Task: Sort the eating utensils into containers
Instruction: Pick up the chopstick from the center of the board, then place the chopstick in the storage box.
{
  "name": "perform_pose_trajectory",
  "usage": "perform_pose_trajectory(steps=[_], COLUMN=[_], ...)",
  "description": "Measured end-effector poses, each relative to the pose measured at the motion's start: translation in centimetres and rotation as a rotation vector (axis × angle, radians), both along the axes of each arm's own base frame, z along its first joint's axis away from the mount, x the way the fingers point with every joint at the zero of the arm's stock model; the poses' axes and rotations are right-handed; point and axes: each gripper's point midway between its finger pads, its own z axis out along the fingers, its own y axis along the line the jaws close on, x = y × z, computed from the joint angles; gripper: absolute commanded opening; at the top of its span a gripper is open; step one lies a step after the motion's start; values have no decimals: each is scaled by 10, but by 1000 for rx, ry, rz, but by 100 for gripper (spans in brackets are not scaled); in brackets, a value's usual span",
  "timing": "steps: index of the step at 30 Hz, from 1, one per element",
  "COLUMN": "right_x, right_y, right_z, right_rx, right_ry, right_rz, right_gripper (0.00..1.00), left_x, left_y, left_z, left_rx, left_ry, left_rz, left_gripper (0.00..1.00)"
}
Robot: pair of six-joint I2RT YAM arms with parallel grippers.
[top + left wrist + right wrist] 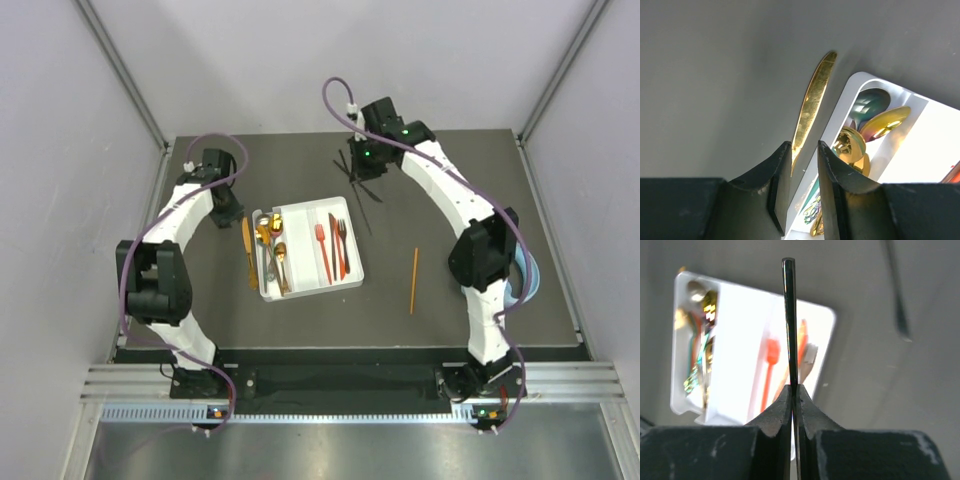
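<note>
The white tray [300, 216] lies mid-table with gold and teal spoons [268, 238] in its left compartment and orange and red forks [331, 246] on the right. A gold knife [247, 252] lies on the table just left of the tray. My left gripper [228, 217] hangs over the knife's far end, open by a narrow gap, with the gold knife [813, 102] and the tray's rim [839, 110] beyond its fingertips [804, 145]. My right gripper [365, 163] [794, 386] is shut on a thin black utensil [788, 315], raised behind the tray [740, 325].
One more black utensil lies on the table under the right gripper. An orange stick [414, 280] lies right of the tray. Light-blue headphones [527, 275] sit at the right edge behind the right arm. Walls close in on both sides.
</note>
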Motion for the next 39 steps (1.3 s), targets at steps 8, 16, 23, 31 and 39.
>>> perform_pose_trajectory(steps=[8,16,23,31,39], right_x=[-63,-100,-101,-90,-84], right_y=[78,127,132,146,146], right_z=[-41,-60,-92,-116,-151], right_rx=[50,154,207,243,203], right_ry=[151,254,342,378,412], right_rz=[178,234,124,55,-2], right_gripper=[0,0,0,0,0], left_x=[-4,-11,-18,-21,-22], left_y=[1,4,5,6,7], left_z=[-2,-11,-18,-20,-19], left_rx=[7,21,26,35,44], left_ry=[19,44,68,74,71], left_rz=[1,7,7,9,13], left_gripper=[32,32,32,32,32])
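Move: My right hand already has the black chopstick shut in its fingers. The tray's empty middle compartment lies about 10 cm back, 15 cm left and 17 cm below; the orange fork is some 7 cm right of the compartment, the spoon pile about 8 cm left of it. A dark utensil lies 11 cm ahead of that hand, 18 cm below. From my left hand, the gold knife is some 5 cm back, 4 cm right and 10 cm below; the compartment is 5 cm back, 18 cm right, 10 cm below. I keep the chopstick pinched and sweep my right hand left and back, sinking as I go, to bring it over the tray's middle compartment, then go mostly straight down, about 15 cm lower in all, tipping the fingers some 25 degrees nearer vertical. My left hand eases about 3 cm back and down towards the gold knife, fingers staying part open. ##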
